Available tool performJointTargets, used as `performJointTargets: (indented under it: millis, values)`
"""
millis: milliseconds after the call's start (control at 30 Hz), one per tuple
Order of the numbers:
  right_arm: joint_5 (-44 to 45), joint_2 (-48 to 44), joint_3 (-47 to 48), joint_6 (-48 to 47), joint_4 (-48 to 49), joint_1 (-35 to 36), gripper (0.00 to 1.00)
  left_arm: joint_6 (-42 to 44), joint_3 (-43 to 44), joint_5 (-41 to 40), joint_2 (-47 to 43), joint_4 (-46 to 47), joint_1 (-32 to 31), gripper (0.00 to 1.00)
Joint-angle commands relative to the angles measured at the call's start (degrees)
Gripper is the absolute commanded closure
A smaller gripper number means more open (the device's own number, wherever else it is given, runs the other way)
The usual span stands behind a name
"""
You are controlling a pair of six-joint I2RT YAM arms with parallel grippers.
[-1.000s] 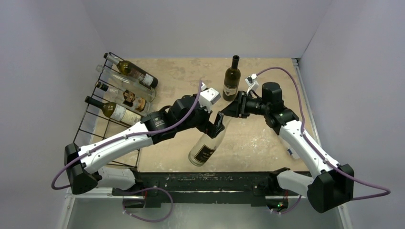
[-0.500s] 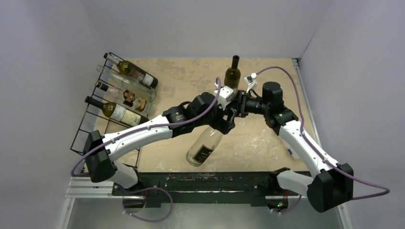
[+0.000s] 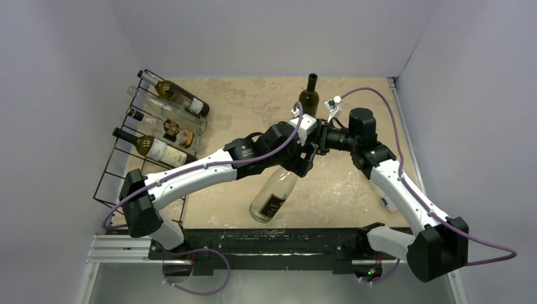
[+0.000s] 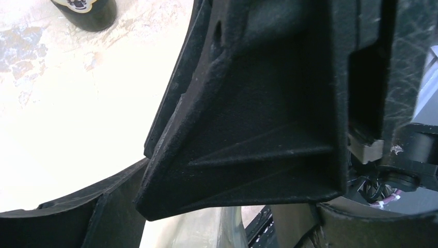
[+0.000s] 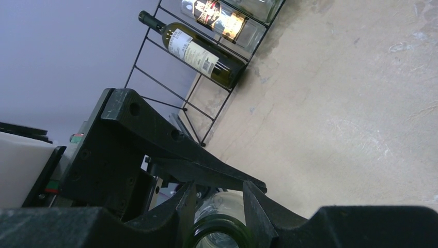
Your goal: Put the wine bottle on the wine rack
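Observation:
A clear wine bottle (image 3: 273, 193) hangs tilted over the table, base low and toward me, neck up and to the right. My right gripper (image 3: 318, 140) is shut on its neck just below the dark-rimmed mouth (image 5: 219, 232), a finger on each side. My left gripper (image 3: 303, 159) straddles the bottle's upper part right below the right gripper; in the left wrist view the glass (image 4: 217, 230) shows between its jaws with light on both sides. The black wire wine rack (image 3: 117, 152) stands at the far left.
Several bottles (image 3: 158, 150) lie in the rack, also in the right wrist view (image 5: 199, 54). A dark green bottle (image 3: 308, 98) stands upright just behind both grippers. A small white object (image 3: 387, 204) lies by the right arm. Walls close in the table.
My left arm has swung right, carrying its gripper closer to the right gripper, and its jaws have narrowed. The right gripper and bottle have barely moved.

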Motion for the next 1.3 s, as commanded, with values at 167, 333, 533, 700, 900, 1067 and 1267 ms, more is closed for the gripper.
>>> performJointTargets:
  millis: [167,333,533,700,900,1067,1267]
  values:
    - [-7.1,-1.4,2.5,6.0,5.1,0.2,1.00,-0.3,1.0,-4.8,-0.5,0.5,-0.2,0.42]
    - [-7.4,-1.3,2.4,5.9,5.3,0.2,1.00,-0.1,1.2,-5.2,-0.6,0.5,-0.2,0.56]
    - [-6.0,-1.3,2.9,4.8,3.9,0.2,0.83,0.6,1.3,-6.3,-1.7,-0.1,-0.2,0.84]
    - [-3.8,-1.5,4.0,2.9,1.5,0.2,0.57,1.6,0.4,-6.2,-3.4,0.7,-0.2,0.99]
    - [-1.3,-1.1,5.4,1.3,-0.9,0.1,0.23,2.8,-1.6,-5.9,-5.4,2.0,-0.2,1.00]
    - [2.5,-1.5,7.2,-0.7,-4.4,0.1,0.11,3.7,-2.8,-6.9,-7.0,2.3,-0.1,1.00]
    - [11.9,-3.1,11.1,-3.4,-11.6,-0.3,0.09,3.2,-4.3,-9.6,-10.1,1.7,0.5,1.00]
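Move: The clear bottle's neck is still held in the right hand. The bottle's middle is about 6 cm back from the open left hand, 6 cm to its left and 7 cm below. From the right hand it is about 9 back, 6 left and 10 below. The standing dark bottle is roughly 20 cm ahead of the left hand and 5 right. The nearest racked bottle, white-labelled, lies some 45 cm left of that hand and 4 ahead. The left fingers shut on the clear bottle just below the right hand's grip and keep hold, the hand easing left about 1 cm meanwhile. Only then do the right fingers open wide and let go of the neck, that hand backing off some 2 cm, mostly up and a little forward, while the left draws the bottle a further 2 cm or so left, towards the rack. ##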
